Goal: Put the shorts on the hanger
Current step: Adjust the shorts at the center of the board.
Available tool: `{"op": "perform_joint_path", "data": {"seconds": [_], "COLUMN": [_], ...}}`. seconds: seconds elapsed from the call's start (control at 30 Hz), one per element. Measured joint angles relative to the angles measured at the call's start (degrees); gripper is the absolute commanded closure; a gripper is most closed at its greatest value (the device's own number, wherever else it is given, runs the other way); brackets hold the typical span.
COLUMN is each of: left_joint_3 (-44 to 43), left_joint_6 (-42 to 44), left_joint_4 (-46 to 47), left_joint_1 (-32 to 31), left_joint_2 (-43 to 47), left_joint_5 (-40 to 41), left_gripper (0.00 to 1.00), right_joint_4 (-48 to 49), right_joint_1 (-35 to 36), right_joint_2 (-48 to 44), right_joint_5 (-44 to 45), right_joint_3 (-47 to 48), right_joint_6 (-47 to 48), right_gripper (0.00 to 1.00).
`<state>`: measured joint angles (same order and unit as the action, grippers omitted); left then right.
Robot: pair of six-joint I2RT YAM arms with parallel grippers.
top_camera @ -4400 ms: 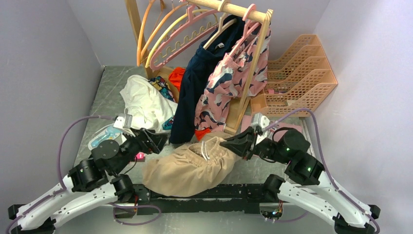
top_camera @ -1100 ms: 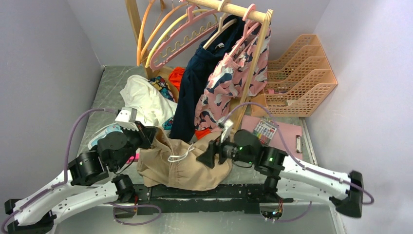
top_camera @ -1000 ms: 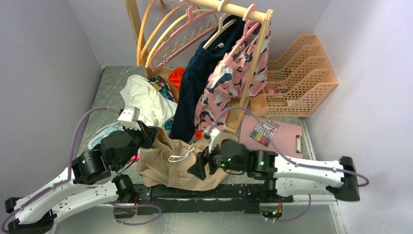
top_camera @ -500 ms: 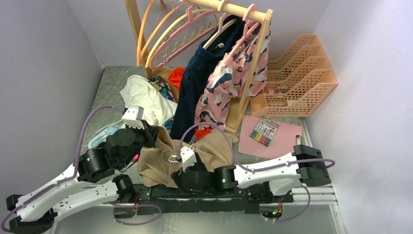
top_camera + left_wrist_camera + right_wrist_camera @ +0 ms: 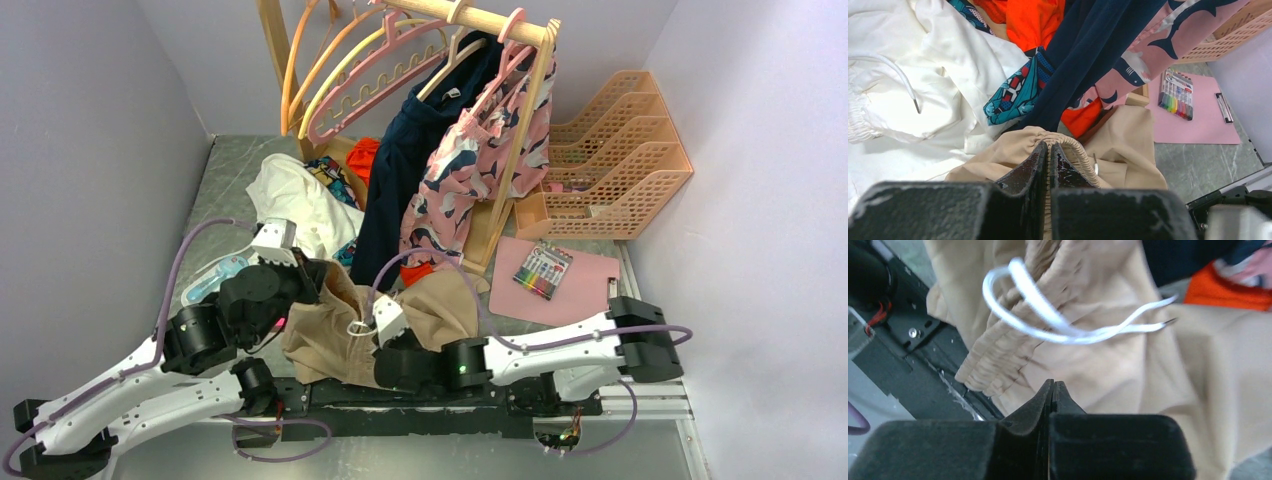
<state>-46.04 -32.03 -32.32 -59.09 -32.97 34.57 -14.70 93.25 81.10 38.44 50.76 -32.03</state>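
The tan shorts (image 5: pixel 320 340) lie bunched at the near edge of the table, with their white drawstring (image 5: pixel 1048 325) looped on top. My left gripper (image 5: pixel 1049 150) is shut on the gathered elastic waistband (image 5: pixel 1073 150) and holds it up off the heap. My right gripper (image 5: pixel 1053 384) reaches across from the right, low at the front of the shorts. Its jaws are shut, no fabric shows between the tips, and tan cloth lies just beyond them. The pink hanger (image 5: pixel 375 80) hangs on the wooden rack at the back, apart from both grippers.
The wooden rack (image 5: pixel 520 150) also carries orange and yellow hangers (image 5: pixel 300 70), a navy garment (image 5: pixel 400 170) and a pink patterned garment (image 5: pixel 470 170). A white garment (image 5: pixel 295 205) lies at the left. Orange trays (image 5: pixel 615 150) and a pink clipboard with markers (image 5: pixel 560 280) are at the right.
My right arm has swung left and down across the shorts, and its jaws have gone from open to shut. My left gripper keeps the waistband raised, barely moved.
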Motion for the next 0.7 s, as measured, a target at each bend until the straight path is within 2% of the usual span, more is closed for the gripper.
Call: {"op": "perform_joint_path", "data": {"seconds": [0.1, 0.27, 0.3, 0.37, 0.43, 0.5, 0.63, 0.7], "left_joint_3": [0.0, 0.0, 0.04, 0.07, 0.15, 0.15, 0.48, 1.03], "left_joint_6": [0.37, 1.31, 1.55, 1.88, 2.29, 2.49, 2.51, 2.49], "left_joint_4": [0.28, 1.77, 2.29, 2.95, 3.78, 4.22, 4.92, 5.14], "left_joint_1": [0.0, 0.0, 0.0, 0.0, 0.0, 0.0, 0.0, 0.0], "left_joint_2": [-0.33, -1.55, -1.9, -2.6, -3.69, -5.09, -6.99, -7.45], "left_joint_5": [0.09, 0.17, 0.2, 0.17, 0.15, 0.13, 0.09, 0.07], "left_gripper": [0.93, 0.93, 0.93, 0.93, 0.93, 0.93, 0.93, 0.93], "right_joint_4": [-0.9, -0.57, -0.39, 1.77, 4.39, 6.71, 8.33, 9.09], "right_joint_1": [-2.23, -14.32, -15.87, -17.49, -16.2, -11.91, -0.28, 2.69], "right_joint_2": [-5.14, -17.11, -19.02, -23.19, -25.53, -25.73, -18.75, -14.45], "right_joint_5": [0.98, 1.14, 1.03, -2.03, -6.08, -8.31, -8.66, -8.26], "right_joint_3": [0.0, -0.76, -1.31, -3.82, -6.84, -10.03, -11.98, -11.91], "right_joint_6": [2.23, 5.25, 5.6, 7.02, 7.89, 9.05, 11.13, 11.72], "right_gripper": [1.0, 1.0, 0.98, 0.75, 0.58, 0.49, 0.41, 0.38]}}
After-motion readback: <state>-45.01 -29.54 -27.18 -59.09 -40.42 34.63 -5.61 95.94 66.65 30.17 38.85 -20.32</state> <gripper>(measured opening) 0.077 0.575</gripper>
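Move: The tan shorts lie spread under the right gripper, which is shut low over their near part. Their middle is about 5 cm ahead of it and 1 cm below, the white cord some 4 cm ahead and 6 cm left, and the navy trousers' hem roughly 16 cm ahead and 3 cm left. From the left gripper, which already grips the raised waistband, the shorts' middle is about 11 cm back, 12 cm right and 12 cm below. Flick the shut right gripper forward and up over the shorts, about 10 cm each way and some 6 cm to the right. Then open it a bit over halfway while swinging it back down, to finish 3 cm nearer the base than it began, turned 15 degrees counter-clockwise. Keep the left grip on the waistband and ease it right, down and slightly forward. ##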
